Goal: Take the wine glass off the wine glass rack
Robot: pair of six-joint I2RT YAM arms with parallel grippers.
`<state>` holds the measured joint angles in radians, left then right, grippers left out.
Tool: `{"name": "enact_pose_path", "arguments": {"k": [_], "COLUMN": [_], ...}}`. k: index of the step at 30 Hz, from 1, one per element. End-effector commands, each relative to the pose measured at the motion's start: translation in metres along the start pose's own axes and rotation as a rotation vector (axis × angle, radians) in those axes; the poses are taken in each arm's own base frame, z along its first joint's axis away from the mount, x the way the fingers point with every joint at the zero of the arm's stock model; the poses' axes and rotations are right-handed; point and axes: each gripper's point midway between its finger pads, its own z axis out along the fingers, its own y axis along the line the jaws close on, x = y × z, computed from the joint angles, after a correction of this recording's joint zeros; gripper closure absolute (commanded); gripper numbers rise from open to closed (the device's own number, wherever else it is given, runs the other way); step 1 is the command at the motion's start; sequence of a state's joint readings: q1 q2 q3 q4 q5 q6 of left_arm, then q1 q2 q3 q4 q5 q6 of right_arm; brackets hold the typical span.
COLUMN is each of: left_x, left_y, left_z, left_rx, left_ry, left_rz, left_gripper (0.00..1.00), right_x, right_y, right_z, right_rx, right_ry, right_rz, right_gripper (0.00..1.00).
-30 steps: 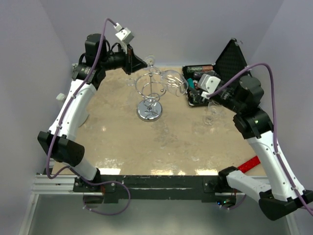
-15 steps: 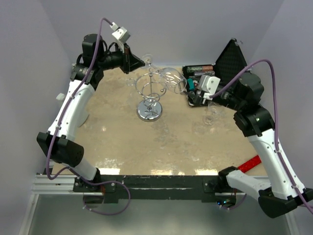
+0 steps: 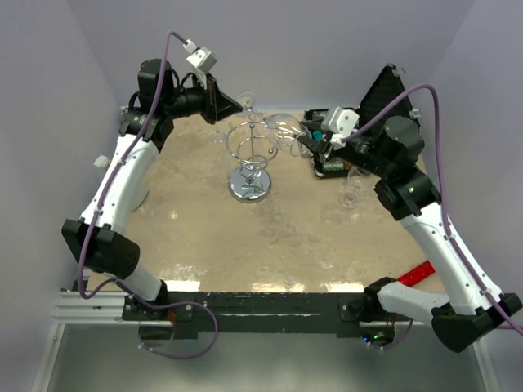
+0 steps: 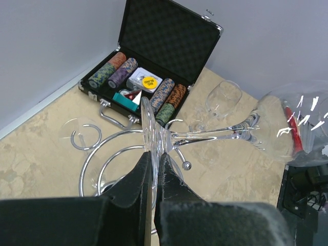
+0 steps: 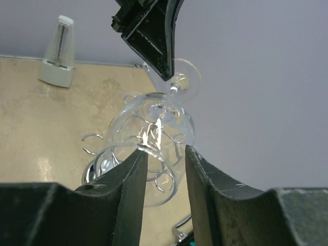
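Note:
The wine glass lies on its side in the air above the chrome wine glass rack. My left gripper is shut on the glass's round foot, and in the left wrist view the foot is pinched edge-on between the black fingers. The stem runs right to the bowl. My right gripper is open at the bowl's mouth. In the right wrist view the bowl sits just beyond the fingertips. I cannot tell whether they touch it.
An open black case of poker chips stands at the back right. A second wine glass stands upright in front of it. A white metronome-like object stands by the left wall. A red object lies near the right arm's base.
My right gripper has moved left and up, from the case to the bowl of the glass. My left gripper has kept holding the glass by its foot.

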<state>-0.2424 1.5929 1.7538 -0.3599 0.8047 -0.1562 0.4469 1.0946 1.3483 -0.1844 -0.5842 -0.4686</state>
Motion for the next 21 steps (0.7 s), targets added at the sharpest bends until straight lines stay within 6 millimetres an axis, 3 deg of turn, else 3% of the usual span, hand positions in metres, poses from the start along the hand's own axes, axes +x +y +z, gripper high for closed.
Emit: {"name": "enact_pose_path", "arguments": {"k": [1, 9, 10, 12, 14, 16, 21], "left_x": [-0.032, -0.023, -0.021, -0.021, -0.022, -0.022, -0.012], "left_y": [-0.02, -0.018, -0.018, -0.019, -0.018, -0.018, -0.017], "left_z": [-0.015, -0.017, -0.018, -0.02, -0.024, -0.028, -0.029], "left_rx": [0.011, -0.011, -0.013, -0.02, -0.042, -0.059, -0.05], "left_ry": [-0.092, -0.086, -0.082, -0.082, -0.081, -0.08, -0.077], "left_rz": [0.031, -0.004, -0.007, 0.002, 0.022, 0.042, 0.028], "left_gripper": [1.0, 1.0, 0.91, 0.6, 0.43, 0.35, 0.32], "right_x": [-0.017, -0.018, -0.018, -0.016, -0.014, -0.015, -0.017], "right_y": [-0.012, -0.047, -0.051, -0.057, -0.061, -0.064, -0.052], "right_z": [0.008, -0.001, -0.003, -0.005, -0.007, -0.009, -0.016], "right_rx": [0.094, 0.286, 0.308, 0.34, 0.353, 0.359, 0.301], "right_ry": [-0.056, -0.017, -0.011, 0.011, 0.037, 0.058, 0.081], "right_rz": [0.013, 0.018, 0.011, 0.012, 0.012, 0.004, 0.007], "right_gripper": [0.64, 1.0, 1.0, 1.0, 1.0, 1.0, 1.0]}}
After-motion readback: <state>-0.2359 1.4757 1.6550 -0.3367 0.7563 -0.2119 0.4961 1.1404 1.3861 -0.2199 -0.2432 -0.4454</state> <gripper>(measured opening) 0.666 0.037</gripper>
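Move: The left hand already has the wine glass pinched by its foot; the bowl's middle lies about 9 cm back, 10 cm right and 4 cm above it, the rack's top ring some 13 cm below, 4 cm back and on its line sideways. From the right hand, half open at the rim, the bowl's middle is about 5 cm left, 1 cm ahead and level. The standing wine glass is roughly 18 cm right, 3 cm ahead and 35 cm below that hand. Forward by about 4 cm and 2 cm to the right goes the right hand, turning clockwise some 15 degrees, while its fingers shut early on the wine glass's rim and keep their pinch. Only then do the left fingers spread wide and release the foot; after a 1 cm dip that hand rises past its starting height and backs off about 2 cm, slightly left. ##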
